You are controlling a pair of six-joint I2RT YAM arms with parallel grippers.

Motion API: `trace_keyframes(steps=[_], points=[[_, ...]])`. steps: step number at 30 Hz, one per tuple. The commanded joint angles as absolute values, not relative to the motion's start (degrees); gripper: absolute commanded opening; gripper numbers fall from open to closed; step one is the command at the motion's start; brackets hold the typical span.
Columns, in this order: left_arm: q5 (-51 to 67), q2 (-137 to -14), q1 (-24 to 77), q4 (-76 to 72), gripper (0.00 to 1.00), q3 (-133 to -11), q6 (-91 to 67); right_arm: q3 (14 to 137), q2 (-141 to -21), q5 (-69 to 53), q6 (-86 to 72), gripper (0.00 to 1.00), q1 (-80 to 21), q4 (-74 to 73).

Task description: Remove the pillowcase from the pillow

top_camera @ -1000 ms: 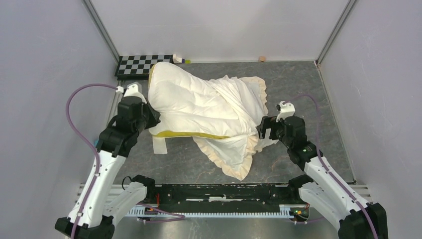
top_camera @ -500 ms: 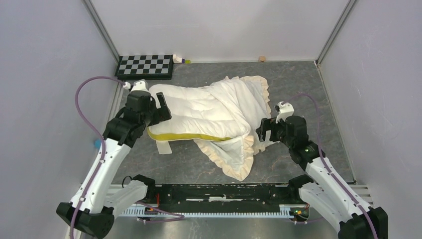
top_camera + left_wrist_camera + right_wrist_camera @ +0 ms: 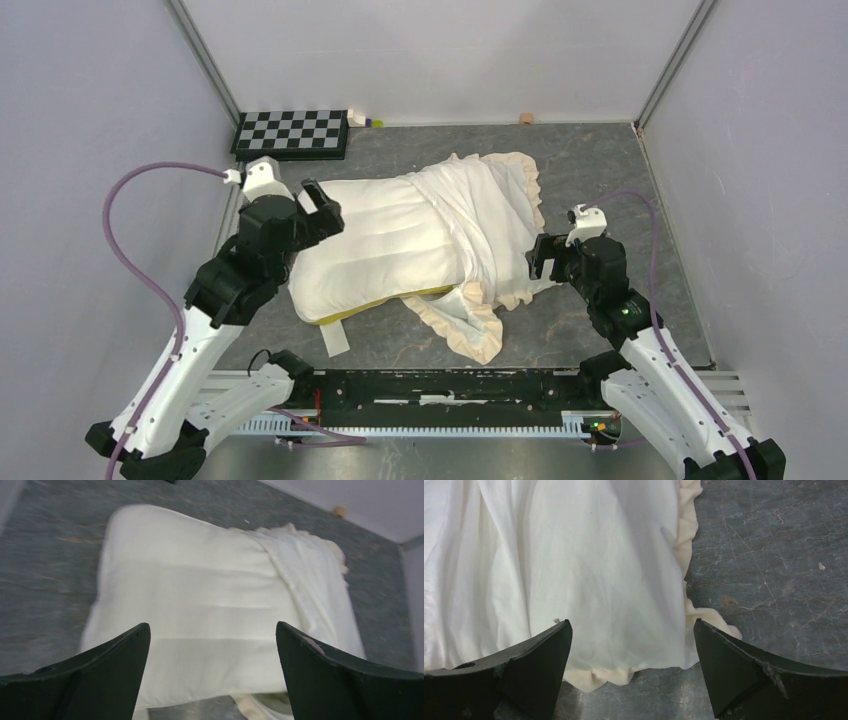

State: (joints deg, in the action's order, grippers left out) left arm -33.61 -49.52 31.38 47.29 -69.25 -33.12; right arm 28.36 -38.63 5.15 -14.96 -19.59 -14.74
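The pillow, plump and cream-white with stitched lines, lies flat in the middle of the table; a yellow band shows at its near edge. The pillowcase, cream side up with a ruffled frill, still covers the pillow's right end. My left gripper is open and empty just above the pillow's left end. My right gripper is open and empty beside the pillowcase's right edge, fingers apart from the cloth.
A black-and-white checkerboard lies at the back left. A small block and another small object sit by the back wall. A white strip lies under the pillow's near edge. Walls enclose the table on three sides.
The pillow has dropped from tilted-up to lying flat. My left gripper let go of it and opened above its left end. My right gripper shifted slightly right, away from the pillowcase.
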Motion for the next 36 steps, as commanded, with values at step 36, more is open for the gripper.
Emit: trace_keyframes(steps=[36], points=[[-25.4, -55.2, 47.3, 8.7, 1.00, -26.7, -93.6, 25.0, -34.0, 5.2, -18.8, 0.98, -19.4, -10.1]])
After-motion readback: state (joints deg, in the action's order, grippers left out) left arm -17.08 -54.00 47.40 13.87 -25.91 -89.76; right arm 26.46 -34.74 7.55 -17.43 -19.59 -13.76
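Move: The near edge of the pillow, where its yellow strip runs into the pillowcase, lies about 20 cm to the left hand's right, 4 cm back and some 26 cm below. The pillow's middle is about 11 cm right and 5 cm ahead, the pillowcase's bunched body 32 cm right and 10 cm ahead, and its ruffled near flap 28 cm right and 12 cm back. From the right hand that edge is roughly 20 cm left, 5 cm back and 10 cm below. Down and to the right, the open left hand swoops over the pillow to its near edge beside the pillowcase's mouth, sinking about 22 cm and crossing some 15 cm. It draws back a little on the way, checks briefly, then sinks again. The wrist rolls roughly 45 degrees, left side dropping, and the fingers tip further down; whether they touch the pillow can't be made out. ##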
